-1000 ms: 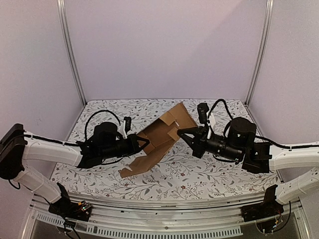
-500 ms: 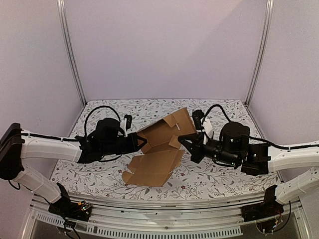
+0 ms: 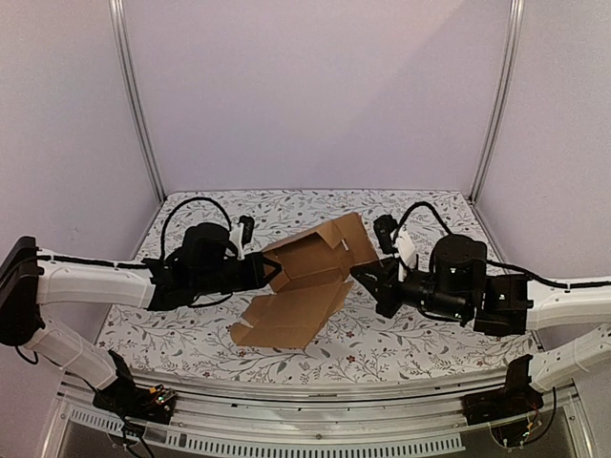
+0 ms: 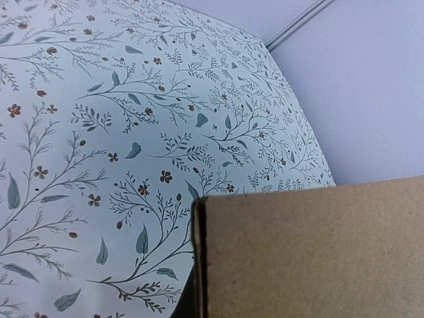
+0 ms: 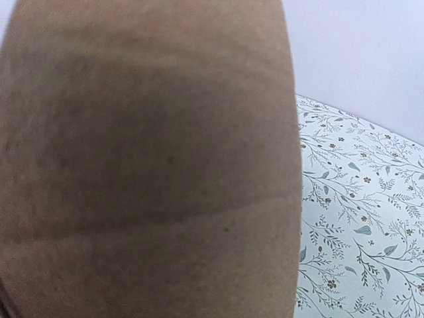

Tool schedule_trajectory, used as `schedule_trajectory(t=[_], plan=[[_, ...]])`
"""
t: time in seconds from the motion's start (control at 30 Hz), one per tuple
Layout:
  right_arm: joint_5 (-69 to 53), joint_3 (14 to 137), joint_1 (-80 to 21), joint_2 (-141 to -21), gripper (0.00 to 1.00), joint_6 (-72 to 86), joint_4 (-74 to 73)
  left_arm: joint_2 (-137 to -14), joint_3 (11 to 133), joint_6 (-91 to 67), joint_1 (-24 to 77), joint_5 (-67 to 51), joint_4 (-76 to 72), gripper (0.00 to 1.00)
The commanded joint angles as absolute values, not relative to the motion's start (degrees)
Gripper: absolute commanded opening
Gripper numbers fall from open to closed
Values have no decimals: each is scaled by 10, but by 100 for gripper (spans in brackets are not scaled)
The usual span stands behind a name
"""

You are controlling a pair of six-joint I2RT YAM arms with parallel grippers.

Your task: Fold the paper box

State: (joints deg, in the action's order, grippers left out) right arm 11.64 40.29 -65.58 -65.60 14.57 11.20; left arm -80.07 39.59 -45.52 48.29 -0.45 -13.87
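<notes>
The paper box [image 3: 304,260] is a half-opened brown cardboard carton, held off the table between the two arms. One panel slopes down to the front left and touches the cloth. My left gripper [image 3: 271,272] is shut on its left edge. My right gripper [image 3: 360,277] is shut on its right edge. In the left wrist view the paper box [image 4: 311,252] fills the lower right and hides the fingers. In the right wrist view the paper box [image 5: 146,159] covers most of the picture, blurred and very close, and the fingers are hidden too.
The table [image 3: 420,334] wears a white floral cloth. Pale walls close it in, with metal posts at the back left [image 3: 138,105] and back right [image 3: 496,105]. A metal rail [image 3: 315,393] runs along the near edge between the arm bases.
The box has turned flatter and sunk; its lower panel has swung toward the front. The right arm has drawn back a little to the right. The left arm has barely moved.
</notes>
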Motion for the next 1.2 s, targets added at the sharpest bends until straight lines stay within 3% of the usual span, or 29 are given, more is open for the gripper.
schedule_trajectory(t=[0.0,0.57,0.93,1.17], plan=[[119,390,-660,-613,4,116,34,-783,403,-414,485,14,-145,0],[129,422,-659,-472,13,30,-233,-753,412,-318,485,70,-94,0],[75,501,-660,-512,23,-21,-230,-736,408,-288,485,78,-67,0],[33,529,-659,-571,24,-42,-223,-733,405,-278,486,75,-60,0]])
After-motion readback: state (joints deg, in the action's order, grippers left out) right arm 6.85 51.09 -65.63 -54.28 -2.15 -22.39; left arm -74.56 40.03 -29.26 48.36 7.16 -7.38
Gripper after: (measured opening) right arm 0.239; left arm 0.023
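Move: The right hand still pinches the box's right side flap, whose middle lies about 4 cm ahead of its fingertips and roughly level in height. The box tray lies some 8 cm left of this hand, 3 cm ahead and slightly lower; the lid panel hangs about 12 cm left, 4 cm back and 11 cm below. The left hand keeps the tray's left edge; the side flap is some 15 cm to its right, 2 cm back and 7 cm higher. Rightward by about 7 cm, and some 3 cm back, the right hand draws off the side flap as its fingers part and let go; it then rises and eases about 3 cm left again, fingers a quarter open. The left hand, still pinching the tray's edge, shifts 2–3 cm left and up, rolling and tipping its fingers up. ##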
